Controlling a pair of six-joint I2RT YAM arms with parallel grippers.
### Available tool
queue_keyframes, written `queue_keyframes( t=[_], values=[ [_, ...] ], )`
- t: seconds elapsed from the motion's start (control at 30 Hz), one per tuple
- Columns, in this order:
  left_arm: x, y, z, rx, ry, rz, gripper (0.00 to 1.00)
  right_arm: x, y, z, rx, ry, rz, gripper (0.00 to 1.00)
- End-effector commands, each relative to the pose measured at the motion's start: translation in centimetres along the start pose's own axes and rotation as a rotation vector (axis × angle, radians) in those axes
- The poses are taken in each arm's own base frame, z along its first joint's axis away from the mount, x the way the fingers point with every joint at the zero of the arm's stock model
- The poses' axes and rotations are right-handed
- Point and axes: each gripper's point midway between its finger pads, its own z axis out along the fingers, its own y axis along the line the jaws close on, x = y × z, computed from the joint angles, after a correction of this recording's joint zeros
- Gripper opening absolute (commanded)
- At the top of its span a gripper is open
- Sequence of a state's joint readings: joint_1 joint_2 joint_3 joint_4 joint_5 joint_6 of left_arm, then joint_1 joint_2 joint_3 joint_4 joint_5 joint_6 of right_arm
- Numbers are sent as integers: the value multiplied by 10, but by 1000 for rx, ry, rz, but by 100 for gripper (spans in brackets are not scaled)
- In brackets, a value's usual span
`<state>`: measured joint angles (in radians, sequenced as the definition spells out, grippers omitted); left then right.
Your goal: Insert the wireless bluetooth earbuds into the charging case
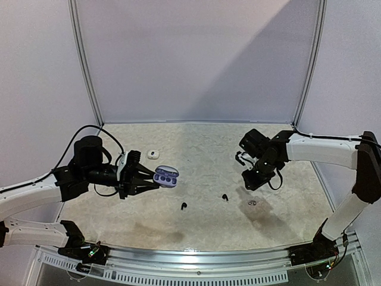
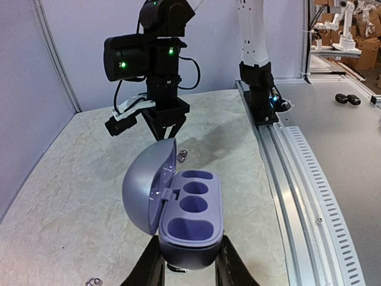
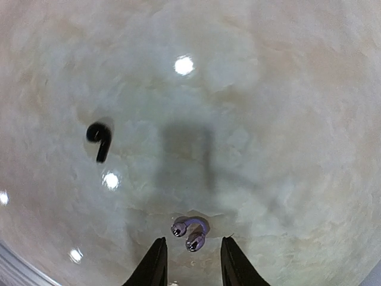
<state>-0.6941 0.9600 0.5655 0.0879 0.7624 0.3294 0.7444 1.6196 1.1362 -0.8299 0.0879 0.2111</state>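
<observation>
My left gripper is shut on the lilac charging case and holds it above the table. In the left wrist view the case is open, its lid swung left and its wells empty, with my fingers clamped on its sides. A silvery-grey earbud lies on the table just ahead of my right gripper, which is open and holds nothing. That earbud sits below the right gripper. Two black earbuds lie mid-table; one black earbud shows in the right wrist view.
A small white object rests on the table behind the left gripper. A small silvery piece lies at the lower left of the left wrist view. The metal rail runs along the near edge, and white walls close the back and sides.
</observation>
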Motion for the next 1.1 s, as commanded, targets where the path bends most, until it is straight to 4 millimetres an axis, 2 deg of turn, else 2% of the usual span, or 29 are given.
queue_keyframes(
  t=[0.0,0.07,0.2,0.4,0.67,0.9,1.07],
  values=[
    [-1,-5,-3,7,1,6,0,22,3,16,-142,106,-444,32],
    [0,-6,-4,7,5,2,0,22,-6,20,-158,115,-463,32],
    [0,-6,-3,9,10,2,0,22,-10,27,-183,125,-518,33],
    [2,-4,-2,8,15,3,0,43,-8,44,-234,205,-555,32],
    [5,-5,-2,12,25,-1,0,61,-8,53,-252,256,-551,31],
    [4,-5,-2,13,27,3,0,73,-5,48,-280,287,-525,30],
    [6,-6,-2,16,27,1,0,83,-9,43,-262,314,-525,27]
  ],
)
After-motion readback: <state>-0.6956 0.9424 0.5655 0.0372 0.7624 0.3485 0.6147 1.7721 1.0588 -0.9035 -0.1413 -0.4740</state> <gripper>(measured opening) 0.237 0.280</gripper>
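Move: The silver-and-purple clip earbud I go for lies about 3 cm back and 3 cm to the right of my right hand, some 7 cm below it. The nearer black earbud is about 6 cm to that hand's left and 1 cm back, the farther one roughly 20 cm left and 4 cm back, both at table height. From my left hand, the clip earbud is some 28 cm right, 6 cm ahead and 22 cm down. I sink my right hand about 6.5 cm towards the clip earbud, easing right at first and then drawing back, while I twist the wrist some 30 degrees counter-clockwise and swing the fingertips back towards my base. The fingers stay parted, and the base-side finger comes onto the earbud at the table. My left hand keeps holding the open purple case nearly still. ##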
